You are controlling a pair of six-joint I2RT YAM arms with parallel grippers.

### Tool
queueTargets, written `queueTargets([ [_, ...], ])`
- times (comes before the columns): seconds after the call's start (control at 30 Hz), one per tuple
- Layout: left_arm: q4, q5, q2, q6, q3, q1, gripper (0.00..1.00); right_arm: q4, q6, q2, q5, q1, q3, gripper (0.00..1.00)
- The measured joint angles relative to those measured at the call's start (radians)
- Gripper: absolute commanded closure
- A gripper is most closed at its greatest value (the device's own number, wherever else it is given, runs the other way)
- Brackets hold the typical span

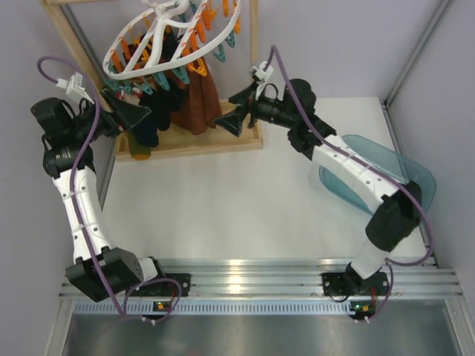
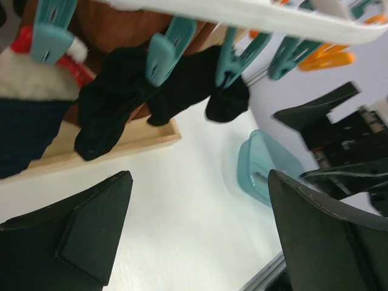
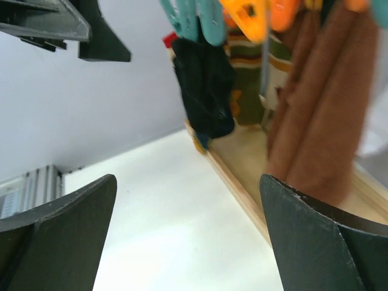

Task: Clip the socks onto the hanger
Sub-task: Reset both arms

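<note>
The round white hanger (image 1: 174, 37) with orange and teal clips hangs from the wooden frame at the back. Three black socks (image 2: 106, 115) (image 2: 182, 85) (image 2: 227, 103) hang from teal clips (image 2: 163, 54) under its rim (image 2: 254, 15); the right wrist view shows one black sock (image 3: 203, 85) clipped up. My left gripper (image 1: 141, 116) (image 2: 200, 206) stands open and empty, just left of and below the socks. My right gripper (image 1: 228, 110) (image 3: 188, 212) is open and empty too, right of the hanging clothes, facing the left one.
Rust-brown cloth pieces (image 1: 197, 104) (image 3: 321, 109) hang beside the socks. The wooden frame's base (image 1: 193, 144) (image 3: 242, 176) lies under the hanger. A teal bin (image 1: 371, 178) (image 2: 260, 167) stands at the right. A red, white and navy sock (image 2: 30, 79) hangs at the left.
</note>
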Motion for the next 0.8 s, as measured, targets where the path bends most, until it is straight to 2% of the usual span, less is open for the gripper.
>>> queueTargets([
  [0.17,-0.343,-0.076,-0.002,0.295,0.04,0.017,0.02,-0.094,-0.064,-0.254,0.021,-0.115,-0.198,0.0],
  [0.33,-0.589,-0.232,-0.007,0.537,0.046,0.017,0.02,-0.243,-0.148,-0.498,0.074,-0.238,-0.362,0.0],
  [0.53,-0.634,-0.382,-0.148,0.673,-0.099,0.018,0.02,-0.433,-0.242,-0.79,0.141,-0.364,-0.602,0.0],
  [0.7,-0.639,-0.42,-0.266,0.711,-0.196,0.018,0.02,-0.538,-0.257,-0.969,0.162,-0.457,-0.783,0.0],
  [0.8,-0.639,-0.435,-0.301,0.72,-0.238,0.018,0.02,-0.565,-0.246,-1.03,0.153,-0.51,-0.838,0.0],
])
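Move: Up ahead of the left hand, the teal near clips holding the dark sock sit about 7 cm forward, 8 cm right and 4 cm above; the navy sock hangs some 14 cm straight ahead and 12 cm lower. From the right hand, those near clips are about 2 cm forward, 12 cm left and 3 cm up, the brown sock 10 cm forward, 7 cm left and 8 cm below. The blue tray stands roughly 50 cm to the right hand's right, 7 cm farther out, 37 cm down. Sweeping away from the hanger, the empty right hand travels about 30 cm right towards the blue tray, nearly level at first, then sinking and drawing back, its fingers swinging clockwise and dipping. The left hand sinks about 15 cm and draws back 10 cm, drifting slightly left as its fingers tip down some 35 degrees. Both grippers stay wide open. ##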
